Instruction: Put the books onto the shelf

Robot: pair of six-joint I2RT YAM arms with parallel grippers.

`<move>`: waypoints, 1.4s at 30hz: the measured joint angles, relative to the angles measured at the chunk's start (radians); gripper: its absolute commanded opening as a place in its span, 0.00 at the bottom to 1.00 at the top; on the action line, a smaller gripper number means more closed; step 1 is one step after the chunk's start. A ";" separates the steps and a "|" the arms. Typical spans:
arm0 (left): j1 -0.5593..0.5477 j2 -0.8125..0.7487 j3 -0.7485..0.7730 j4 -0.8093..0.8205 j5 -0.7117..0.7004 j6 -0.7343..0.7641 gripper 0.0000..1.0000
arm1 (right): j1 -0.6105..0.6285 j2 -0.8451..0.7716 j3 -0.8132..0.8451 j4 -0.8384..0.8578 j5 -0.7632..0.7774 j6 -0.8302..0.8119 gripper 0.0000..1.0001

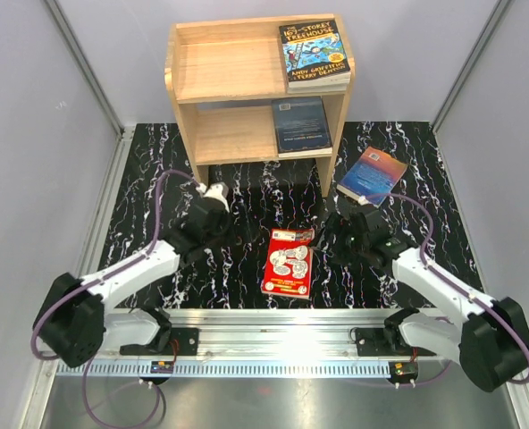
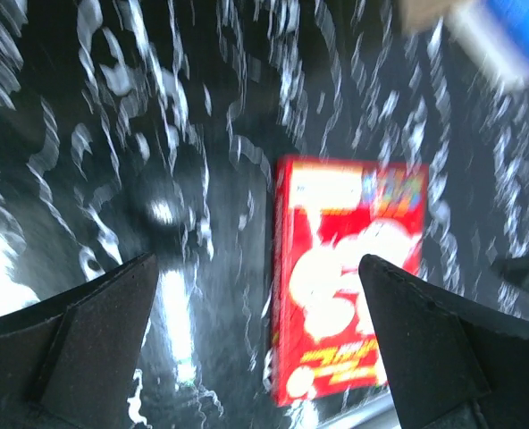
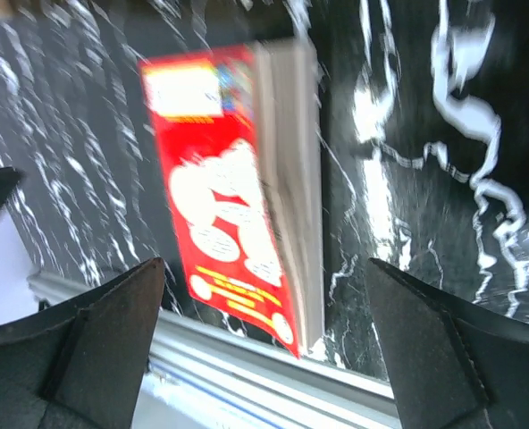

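Observation:
A red book (image 1: 288,262) lies flat on the black marbled mat between the two arms; it also shows as the red book (image 2: 349,277) and the red book (image 3: 229,188) in the wrist views. A blue-orange book (image 1: 372,173) lies on the mat right of the shelf (image 1: 238,89). The shelf's top tier holds a blue book (image 1: 314,54) and its lower tier a dark blue one (image 1: 300,125). My left gripper (image 1: 213,195) hovers left of the red book, open and empty. My right gripper (image 1: 340,223) hovers just right of it, open and empty.
A metal rail (image 1: 282,335) runs along the near edge with both arm bases on it. Grey walls (image 1: 32,134) close in the left, right and back. The shelf stands at the back of the mat (image 1: 247,197).

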 measured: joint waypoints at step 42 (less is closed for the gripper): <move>-0.196 0.086 -0.106 0.431 0.204 -0.198 0.99 | 0.148 -0.018 0.484 -0.370 0.069 -0.084 0.00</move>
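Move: The red book lies flat on the table between the hands. Its middle is about 11 cm to the right hand's left, 3 cm back and 9 below. From the left hand it is some 15 cm to the right, 6 back and 12 below. The orange-blue book lies about 24 cm ahead of the right hand and 14 to its right. The dark blue book on the lower shelf is roughly 26 cm ahead of that hand, 4 left and 10 above. The red book's right, page-edge side is pinched by the right hand, which sinks about 8 cm, slides left, shuts on the pages, then lifts steeply some 22 cm, its fingers tipping up about 20 degrees. The left hand, fingers staying open, drops 9 cm and swings right towards the spine, rolling, then rises 10 cm alongside. ##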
